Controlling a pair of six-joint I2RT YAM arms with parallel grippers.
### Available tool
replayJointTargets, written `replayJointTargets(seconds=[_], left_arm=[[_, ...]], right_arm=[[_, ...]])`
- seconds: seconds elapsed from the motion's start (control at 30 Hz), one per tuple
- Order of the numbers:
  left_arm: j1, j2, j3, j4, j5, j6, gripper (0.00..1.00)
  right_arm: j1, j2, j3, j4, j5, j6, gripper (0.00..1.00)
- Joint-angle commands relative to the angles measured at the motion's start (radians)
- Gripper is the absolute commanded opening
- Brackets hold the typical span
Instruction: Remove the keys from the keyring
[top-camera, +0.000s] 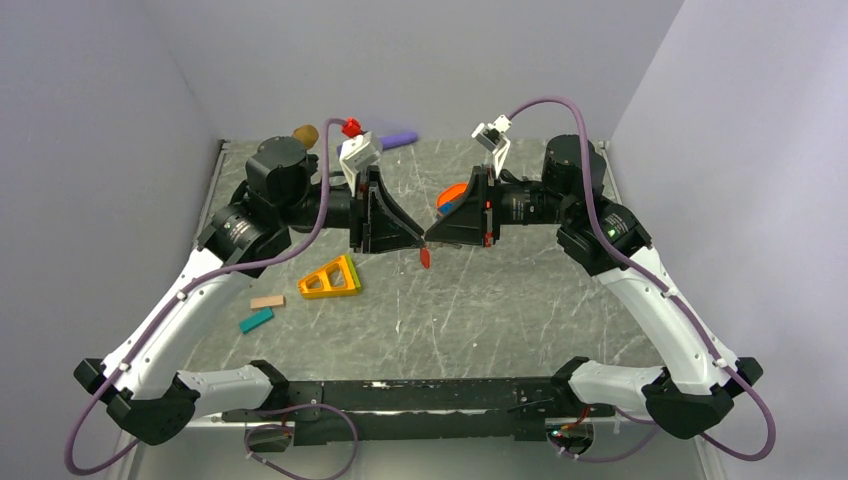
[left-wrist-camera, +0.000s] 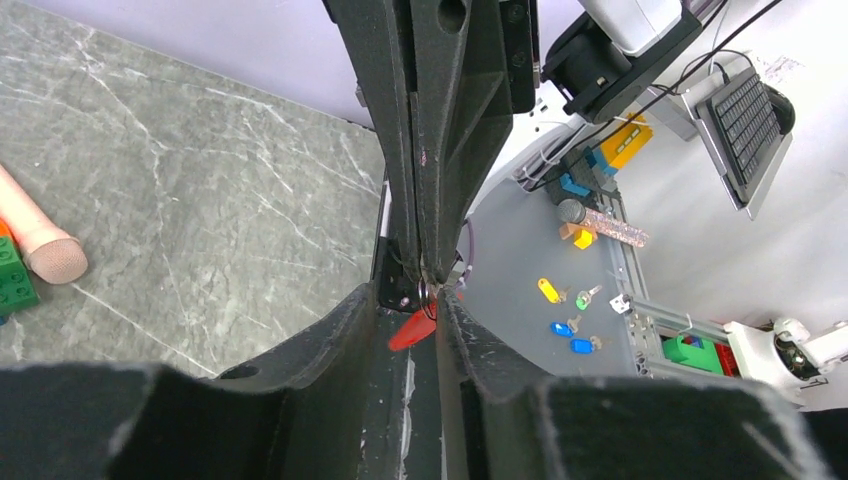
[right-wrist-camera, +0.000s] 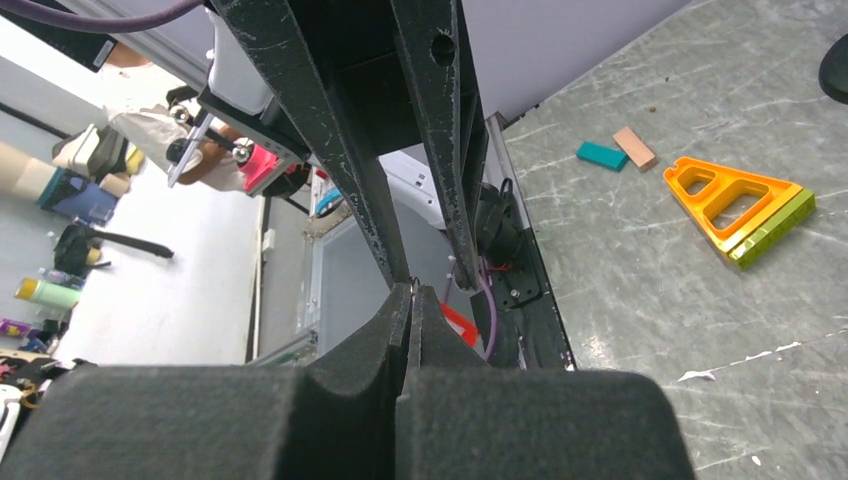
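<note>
My two grippers meet tip to tip above the middle of the table. The right gripper (top-camera: 432, 240) is shut, pinching a thin metal keyring (right-wrist-camera: 413, 284) at its fingertips (right-wrist-camera: 412, 295). The small red key piece (top-camera: 425, 258) hangs below the tips. In the left wrist view the red piece (left-wrist-camera: 412, 330) lies in the gap between my left fingers, with the ring (left-wrist-camera: 425, 293) against the right-hand finger. The left gripper (top-camera: 415, 240) shows a narrow gap between its fingers (left-wrist-camera: 410, 295). The red piece also shows in the right wrist view (right-wrist-camera: 458, 325), partly hidden.
An orange triangle frame with a green edge (top-camera: 333, 279), a tan block (top-camera: 267, 301) and a teal block (top-camera: 256, 320) lie front left. An orange loop with a blue block (top-camera: 452, 196) lies behind the right gripper. A purple piece (top-camera: 398, 139) lies at the back.
</note>
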Motion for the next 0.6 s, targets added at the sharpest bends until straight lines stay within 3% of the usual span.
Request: replayJointTargets(seconds=[0.0,0.13,0.27,0.57], left_arm=[[0.004,0.006,-0.008,0.075,0.027,-0.028,0.3],[0.003,0.011,-0.007,0.087,0.03,-0.036,0.2],[0.003,0.016,-0.003,0.089,0.029,-0.041,0.0],[0.003,-0.008,-0.022,0.161,-0.082,-0.146,0.0]], right_arm=[[0.001,-0.004,-0.002,0.058,-0.022,0.009,0.0],[0.001,-0.001,-0.002,0.064,-0.022,0.006,0.0],[0.001,0.005,-0.001,0.081,-0.019,0.007,0.0],[0.001,0.006,-0.024,0.17,0.03,0.04,0.0]])
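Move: The keyring sits right at my left fingertips, about 1 cm to the right of my left hand's point and level with it, with my partly open left fingers around it. The red key tag hangs some 3 cm below that ring, and my right fingertips meet mine about 2 cm to the right of my left hand. From my right hand, which already holds the keyring, the ring is about 1 cm to the left, level. I hold my left hand practically in place, pointing right at my right fingertips, and shut its fingers from about a third open to fully closed, pinching the keyring tip to tip with the other gripper. My right hand stays shut and keeps its grip; towards the end both hands just start to edge forward, by under 1 cm. ##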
